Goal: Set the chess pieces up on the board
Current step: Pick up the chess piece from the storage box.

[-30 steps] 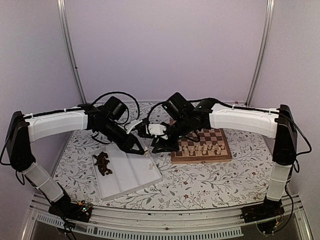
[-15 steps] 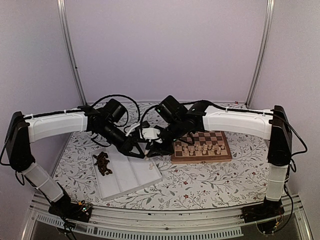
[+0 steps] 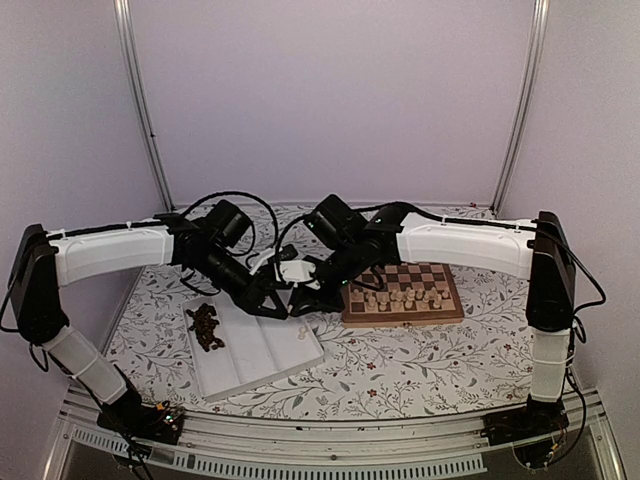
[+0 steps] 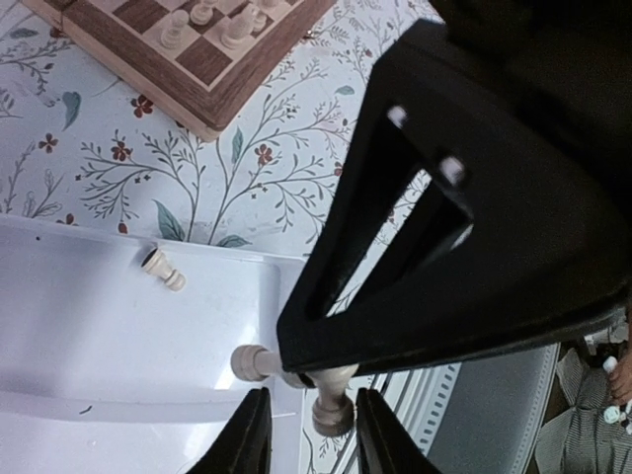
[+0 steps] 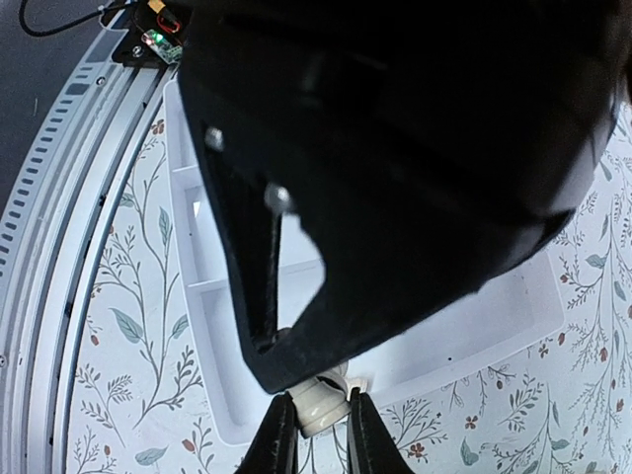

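Over the right end of the white tray (image 3: 250, 355) my two grippers meet tip to tip. My right gripper (image 5: 316, 439) is shut on a pale cream chess piece (image 5: 324, 407), squeezed between its fingers. In the left wrist view that piece (image 4: 332, 413) hangs between the fingers of my left gripper (image 4: 308, 434), which stand open with a gap on each side. The right gripper's black finger (image 4: 415, 247) covers the piece's upper part. The board (image 3: 400, 318) lies to the right with cream chess pieces (image 3: 400, 297) in its front rows.
A heap of dark brown pieces (image 3: 205, 327) fills the tray's left compartment. One cream piece (image 4: 163, 270) lies loose in the right compartment, and another pale knob (image 4: 253, 363) shows beside the held piece. The board's corner (image 4: 207, 94) lies just past the tray.
My right gripper came left to the left gripper's tip and closed on the cream piece. The left gripper's jaws have opened off it.
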### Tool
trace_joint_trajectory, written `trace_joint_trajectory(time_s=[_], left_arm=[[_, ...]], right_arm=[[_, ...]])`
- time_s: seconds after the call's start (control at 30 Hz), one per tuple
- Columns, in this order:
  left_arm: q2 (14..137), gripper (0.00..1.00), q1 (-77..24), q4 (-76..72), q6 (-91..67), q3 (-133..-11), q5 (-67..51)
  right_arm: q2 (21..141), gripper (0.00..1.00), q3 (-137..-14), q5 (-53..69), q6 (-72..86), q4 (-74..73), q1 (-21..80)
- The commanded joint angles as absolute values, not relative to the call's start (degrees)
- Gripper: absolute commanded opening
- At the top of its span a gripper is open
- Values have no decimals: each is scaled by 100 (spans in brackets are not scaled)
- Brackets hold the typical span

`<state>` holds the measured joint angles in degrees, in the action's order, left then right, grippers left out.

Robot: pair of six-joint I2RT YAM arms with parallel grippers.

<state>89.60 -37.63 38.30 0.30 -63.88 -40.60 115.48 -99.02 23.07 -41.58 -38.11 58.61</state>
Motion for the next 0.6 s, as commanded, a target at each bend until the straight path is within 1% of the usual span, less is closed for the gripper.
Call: trace_joint_trajectory(time_s=[0.0,0.1,0.17,0.3,0.4,0.47,0.57], left_arm=[[8429,36,-3709,3481,22,-6211,-3602],[7834,41,-3713,3044,18,-5876,-3307],[7341,44,-3737,2452,-212,-5465,-3094],[6355,49,-4105,286,-779,-4196,-2504],[6032,51,-4509,-1014,-983,-3553,-1653],[5864,52,-4693,-1509,-1029,-3178,-1164],[5650,54,-4805,-2414,-1096,-2534,-774]], right_arm=[[11662,9,-9979,2510,-3961,-3904,5878],[11617,8,-9914,2910,-3723,-3849,5726],[11551,7,-9870,3363,-3446,-3722,5520],[11436,6,-9800,4489,-2753,-3434,5135],[11435,6,-9808,5016,-2419,-3337,5000],[11414,6,-9806,5242,-2281,-3289,4935],[11346,6,-9792,5505,-2157,-3221,4864]])
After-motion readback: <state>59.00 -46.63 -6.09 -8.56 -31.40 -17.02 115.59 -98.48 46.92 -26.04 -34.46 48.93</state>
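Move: Between the left fingers, about 1 cm to the hand's right and level with it, are the white chess pieces already gripped by the right hand; the storage box's middle is roughly 4 cm ahead, 8 cm left and 13 cm down. From the right hand the board's middle lies some 19 cm ahead, 30 cm right and 13 cm below; a loose white piece in the box is about 6 cm ahead, 3 cm right and 13 cm down. Opening its fingers wider, the left hand comes free of the white pieces, rising about 5 cm and easing slightly left while its fingers swing towards forward. The right keeps its pinch on them and, after a brief hold, lifts up, forward and a little right towards the board, its fingers swinging back towards the base and levelling by some 25 degrees. ##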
